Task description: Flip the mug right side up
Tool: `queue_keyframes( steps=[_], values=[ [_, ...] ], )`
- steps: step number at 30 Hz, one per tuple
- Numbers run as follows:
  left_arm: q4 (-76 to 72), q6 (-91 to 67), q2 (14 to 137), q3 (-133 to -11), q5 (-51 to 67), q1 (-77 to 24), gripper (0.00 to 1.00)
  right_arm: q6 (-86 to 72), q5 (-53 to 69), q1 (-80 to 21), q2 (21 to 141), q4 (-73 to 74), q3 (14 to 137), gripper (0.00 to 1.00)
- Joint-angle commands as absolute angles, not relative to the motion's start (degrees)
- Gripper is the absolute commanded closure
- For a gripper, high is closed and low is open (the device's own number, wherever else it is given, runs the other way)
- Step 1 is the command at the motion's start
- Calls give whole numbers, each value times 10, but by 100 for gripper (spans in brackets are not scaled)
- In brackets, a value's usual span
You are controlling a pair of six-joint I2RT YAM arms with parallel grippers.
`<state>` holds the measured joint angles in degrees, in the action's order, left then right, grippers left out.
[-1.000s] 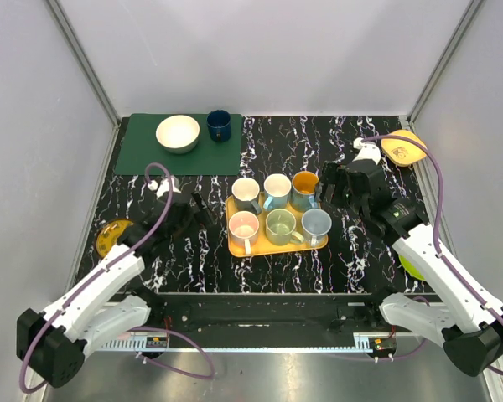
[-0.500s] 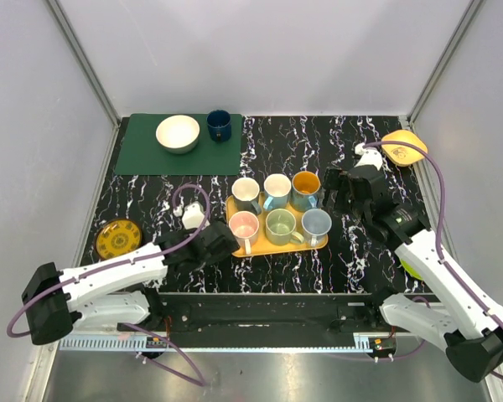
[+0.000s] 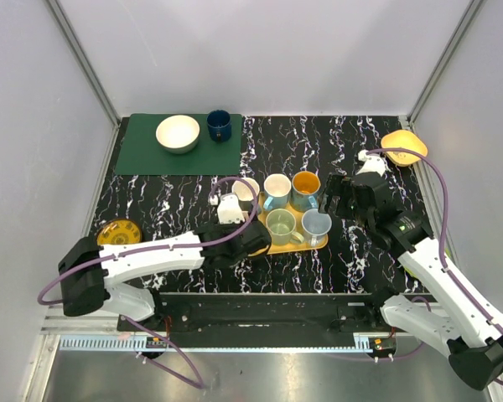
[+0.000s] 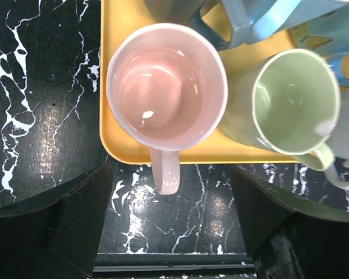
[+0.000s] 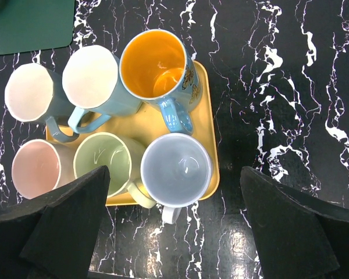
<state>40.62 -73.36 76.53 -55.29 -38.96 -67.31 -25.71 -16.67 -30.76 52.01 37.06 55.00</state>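
Several mugs stand on a yellow tray (image 3: 298, 245), and those I can see into have their openings up. A pink mug (image 4: 166, 87) sits at the tray's front left corner, its handle (image 4: 164, 171) pointing toward me over the tray edge. My left gripper (image 4: 174, 232) hovers just above and in front of it, open, with the handle ahead of the fingers and nothing between them. In the top view that gripper (image 3: 250, 239) hides the pink mug. My right gripper (image 5: 174, 232) hangs open above the grey-blue mug (image 5: 177, 170). A dark blue mug (image 3: 219, 126) stands on the green mat; I cannot tell which way up.
A green mat (image 3: 142, 155) at the back left carries a white bowl (image 3: 178, 133). A yellow patterned disc (image 3: 117, 232) lies at the left edge. A yellow bowl-like thing (image 3: 404, 146) sits at the back right. Grey walls close in the black marbled table (image 3: 318, 138).
My left arm has swung right from the table's left side to the tray's front left corner and now covers the pink mug. My right gripper has drifted slightly toward the front.
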Motion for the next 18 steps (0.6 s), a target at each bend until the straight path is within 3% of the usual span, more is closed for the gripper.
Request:
queue_keyframes(
  steps=[1,12,18],
  values=[
    [432,-730,794,-581,-411,-675,17,-261,-157,-314,512,350,550,0],
    [422,-709,843,-587,-388,-630,35,-261,-146,-314,498,350,549,0],
    [394,-698,862,-586,-361,-622,36,-261,-146,-316,496,351,548,0]
  ],
)
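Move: The pink mug's middle lies about 7 cm ahead of the left hand, straight in line and some 9 cm below, its handle towards the hand. The green mug stands about 10 cm to the right of the pink one and level with it; the grey mug is some 9 cm beyond the pink. From the right hand, the pink mug is about 19 cm left, roughly level and 19 cm down. The left hand sinks about 3 cm and eases 2 cm forward towards the pink mug's handle, fingers partly closing. ##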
